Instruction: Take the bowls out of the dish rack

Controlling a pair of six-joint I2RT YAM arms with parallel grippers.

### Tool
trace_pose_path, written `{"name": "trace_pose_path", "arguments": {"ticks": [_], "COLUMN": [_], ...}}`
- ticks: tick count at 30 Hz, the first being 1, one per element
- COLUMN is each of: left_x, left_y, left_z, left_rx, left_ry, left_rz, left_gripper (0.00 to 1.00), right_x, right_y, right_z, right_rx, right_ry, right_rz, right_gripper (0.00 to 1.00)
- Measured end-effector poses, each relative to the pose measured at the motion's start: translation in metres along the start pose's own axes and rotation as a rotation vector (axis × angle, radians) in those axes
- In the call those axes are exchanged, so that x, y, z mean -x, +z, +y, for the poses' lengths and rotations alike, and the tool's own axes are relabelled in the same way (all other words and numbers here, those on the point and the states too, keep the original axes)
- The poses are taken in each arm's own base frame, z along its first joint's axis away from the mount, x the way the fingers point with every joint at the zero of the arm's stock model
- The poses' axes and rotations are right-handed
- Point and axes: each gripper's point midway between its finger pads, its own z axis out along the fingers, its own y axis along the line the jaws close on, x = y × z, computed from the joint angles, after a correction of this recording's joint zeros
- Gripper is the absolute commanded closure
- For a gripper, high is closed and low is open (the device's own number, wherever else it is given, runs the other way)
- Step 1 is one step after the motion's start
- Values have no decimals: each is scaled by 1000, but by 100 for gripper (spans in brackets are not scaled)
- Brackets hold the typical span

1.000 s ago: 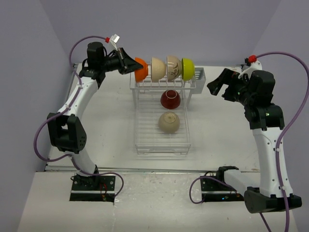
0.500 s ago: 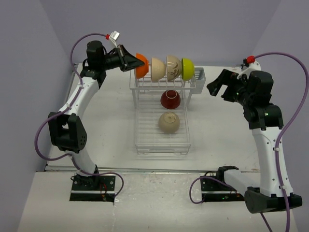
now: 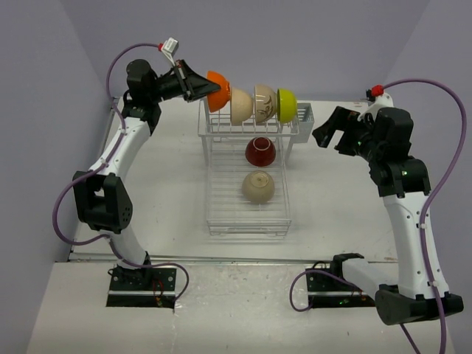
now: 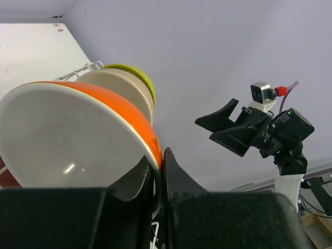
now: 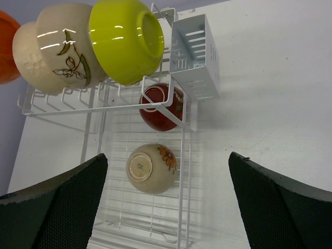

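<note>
My left gripper is shut on the rim of the orange bowl, holding it raised at the left end of the dish rack's row of tines. The left wrist view shows one finger inside the orange bowl and one outside. Two beige bowls and a lime-yellow bowl stand on edge in the tines. On the flat tray lie a dark red bowl and another beige bowl, both upside down. My right gripper hangs open to the right of the rack, holding nothing.
A small white cutlery basket hangs on the rack's right end, close to my right gripper. Purple walls close in behind and on both sides. Bare white table lies to the left and right of the rack.
My left gripper has finished closing on the orange bowl and lifted it upward, away from the neighbouring beige bowl. The right arm has barely moved.
</note>
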Motion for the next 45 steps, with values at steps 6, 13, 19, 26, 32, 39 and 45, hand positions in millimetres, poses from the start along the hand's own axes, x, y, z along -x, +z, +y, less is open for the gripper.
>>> {"name": "trace_pose_path", "arguments": {"ticks": [6, 13, 19, 26, 32, 39, 45], "left_x": [17, 95, 149, 61, -63, -58, -65], "left_y": [-14, -91, -163, -254, -318, -342, -358], "left_z": [0, 14, 25, 167, 255, 262, 286], "left_rx": [18, 262, 718, 1363, 1715, 1804, 1856], "left_ry": [8, 104, 227, 27, -191, -156, -182], "left_rz": [-28, -241, -476, -398, -125, -165, -146], "left_gripper": [100, 100, 100, 100, 100, 100, 100], "right_x": [-1, -6, -10, -13, -15, -22, -22], "right_y": [0, 3, 3, 3, 4, 6, 6], "right_z": [1, 2, 6, 12, 15, 16, 16], "right_rx": [4, 8, 23, 43, 51, 54, 55], "right_ry": [-3, -4, -10, -17, -21, -24, -24], "right_rz": [4, 15, 28, 37, 42, 62, 63], "right_gripper": [1, 1, 1, 1, 1, 1, 1]}}
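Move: The left hand already holds the orange bowl by its rim, clear of the rack. The bare counter it is taken to lies some 35 cm to this hand's left, about 4 cm back and 38 cm below. The plain cream bowl stands about 8 cm to the right and 2 cm ahead, the flowered bowl about 16 cm right and equally far ahead, both some 10 cm lower. From the right hand, that counter spot is roughly 69 cm left, 9 cm ahead and 36 cm down. Keeping its pinch on the orange bowl's rim, the left hand sweeps about 35 cm to the left, away from the rack and the cream bowl, first rising some 5 cm and easing forward, then dropping steeply and drawing back over the open counter until it is nearly 30 cm below where it began. On the way the wrist swings round by a good 100 degrees, from fingers pointing right to fingers pointing mostly down and slightly forward-left, the descent slowing over the counter, while the empty right hand, still wide open, drifts a couple of centimetres left. ##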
